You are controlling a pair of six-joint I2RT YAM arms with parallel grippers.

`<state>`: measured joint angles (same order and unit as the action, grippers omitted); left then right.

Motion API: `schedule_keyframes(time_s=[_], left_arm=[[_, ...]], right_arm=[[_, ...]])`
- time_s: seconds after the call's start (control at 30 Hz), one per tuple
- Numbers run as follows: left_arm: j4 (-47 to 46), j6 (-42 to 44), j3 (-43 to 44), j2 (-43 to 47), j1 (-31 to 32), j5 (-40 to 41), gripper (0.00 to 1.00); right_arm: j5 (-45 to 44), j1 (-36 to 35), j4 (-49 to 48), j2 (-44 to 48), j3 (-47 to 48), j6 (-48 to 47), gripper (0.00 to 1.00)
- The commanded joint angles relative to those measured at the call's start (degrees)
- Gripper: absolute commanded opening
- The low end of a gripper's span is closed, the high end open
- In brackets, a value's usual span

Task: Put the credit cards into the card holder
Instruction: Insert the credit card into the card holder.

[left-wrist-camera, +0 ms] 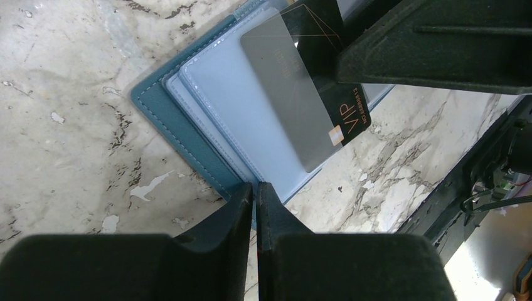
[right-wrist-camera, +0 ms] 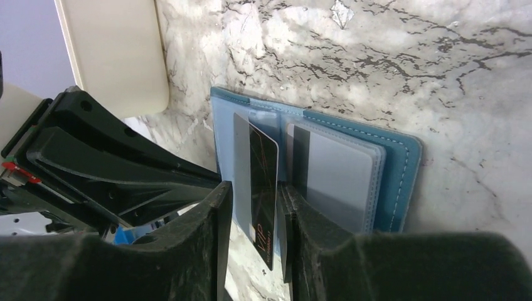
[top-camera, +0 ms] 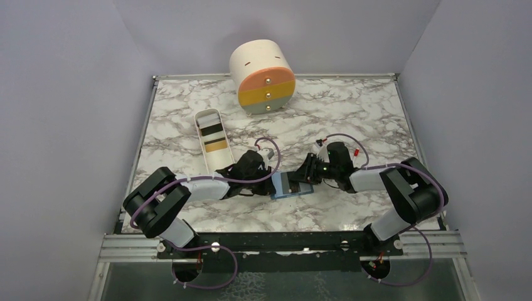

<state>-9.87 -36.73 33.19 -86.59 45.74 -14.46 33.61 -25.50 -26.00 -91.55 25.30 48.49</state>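
Note:
The card holder (top-camera: 300, 187) lies open between the two arms, blue outside and light blue inside (left-wrist-camera: 233, 113). My left gripper (left-wrist-camera: 256, 188) is shut on its near edge, pinning it to the marble; from above the left gripper (top-camera: 271, 177) is at its left side. My right gripper (right-wrist-camera: 256, 191) stands open over the holder's middle. A black VIP credit card (right-wrist-camera: 265, 188) stands between its fingers, its far end in the holder, apart from the left finger. The black card's far end looks grey through the cloudy pocket. Another card (right-wrist-camera: 332, 175) sits in the right pocket.
A long white tray (top-camera: 202, 123) lies behind the left arm, holding a dark card (top-camera: 211, 130) and a gold card (top-camera: 217, 145). The cream cylinder with coloured drawers (top-camera: 263, 78) stands at the back. The right gripper (top-camera: 305, 177) and left gripper nearly meet over the holder.

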Motion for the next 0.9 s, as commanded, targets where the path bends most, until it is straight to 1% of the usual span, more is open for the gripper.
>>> schedule_keyframes(time_s=[0.0,0.07,0.13,0.33,0.43,0.63,0.77,0.83,0.87], left_arm=[[1.0,0.1,-0.9,-0.5,0.7,-0.2,0.12],[0.9,0.2,-0.7,-0.4,0.7,-0.1,0.12],[0.8,0.3,-0.7,-0.5,0.7,0.0,0.12],[0.2,0.3,-0.4,-1.3,0.8,0.0,0.12],[0.0,1.0,0.6,-1.8,0.8,-0.1,0.12],[1.1,2.2,2.8,-2.7,0.7,0.5,0.12],[0.9,2.1,3.1,-3.1,0.8,0.5,0.12],[1.0,2.1,3.2,-3.3,0.7,0.3,0.12],[1.1,2.2,3.2,-3.3,0.8,0.3,0.12]], right_arm=[[-5.0,-0.1,7.0,2.5,1.1,-4.7,0.34],[-5.5,-0.1,7.6,2.8,1.3,-5.3,0.33],[-5.1,-0.1,7.7,2.8,1.6,-6.1,0.31],[-3.5,-0.1,7.2,2.0,2.4,-7.1,0.15],[-2.1,-0.2,6.4,0.9,2.7,-6.9,0.11],[0.0,-1.1,5.2,-1.5,3.2,-6.8,0.09],[0.3,-2.0,4.6,-1.5,3.0,-6.6,0.09],[0.0,-2.2,4.6,-0.9,3.0,-6.5,0.10],[-0.1,-2.2,5.4,-0.5,3.3,-6.8,0.13]])
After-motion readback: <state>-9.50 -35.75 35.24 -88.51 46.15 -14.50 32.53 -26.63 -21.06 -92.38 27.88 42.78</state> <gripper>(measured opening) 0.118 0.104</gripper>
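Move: The black VIP card lies half in the holder's left pocket, its middle about 1 cm left of my right fingertips and some 1 cm lower. That pocket's middle is roughly 4 cm left and 1 cm nearer, and the filled right-hand page about 3 cm right and 1 cm nearer. From my left hand, resting on the holder's near left corner, the card's middle is about 5 cm right and 3 cm ahead. My right fingers, parted about the card's outer long edge, draw off barely 1 cm to the right and close to pinch that edge. Then my right hand pushes the card about 1 cm left into the pocket, sinking almost as far. My left hand keeps its closed tips on the holder's near left corner and, late on, shifts just over half a centimetre right and slightly forward, working the holder against the push. ##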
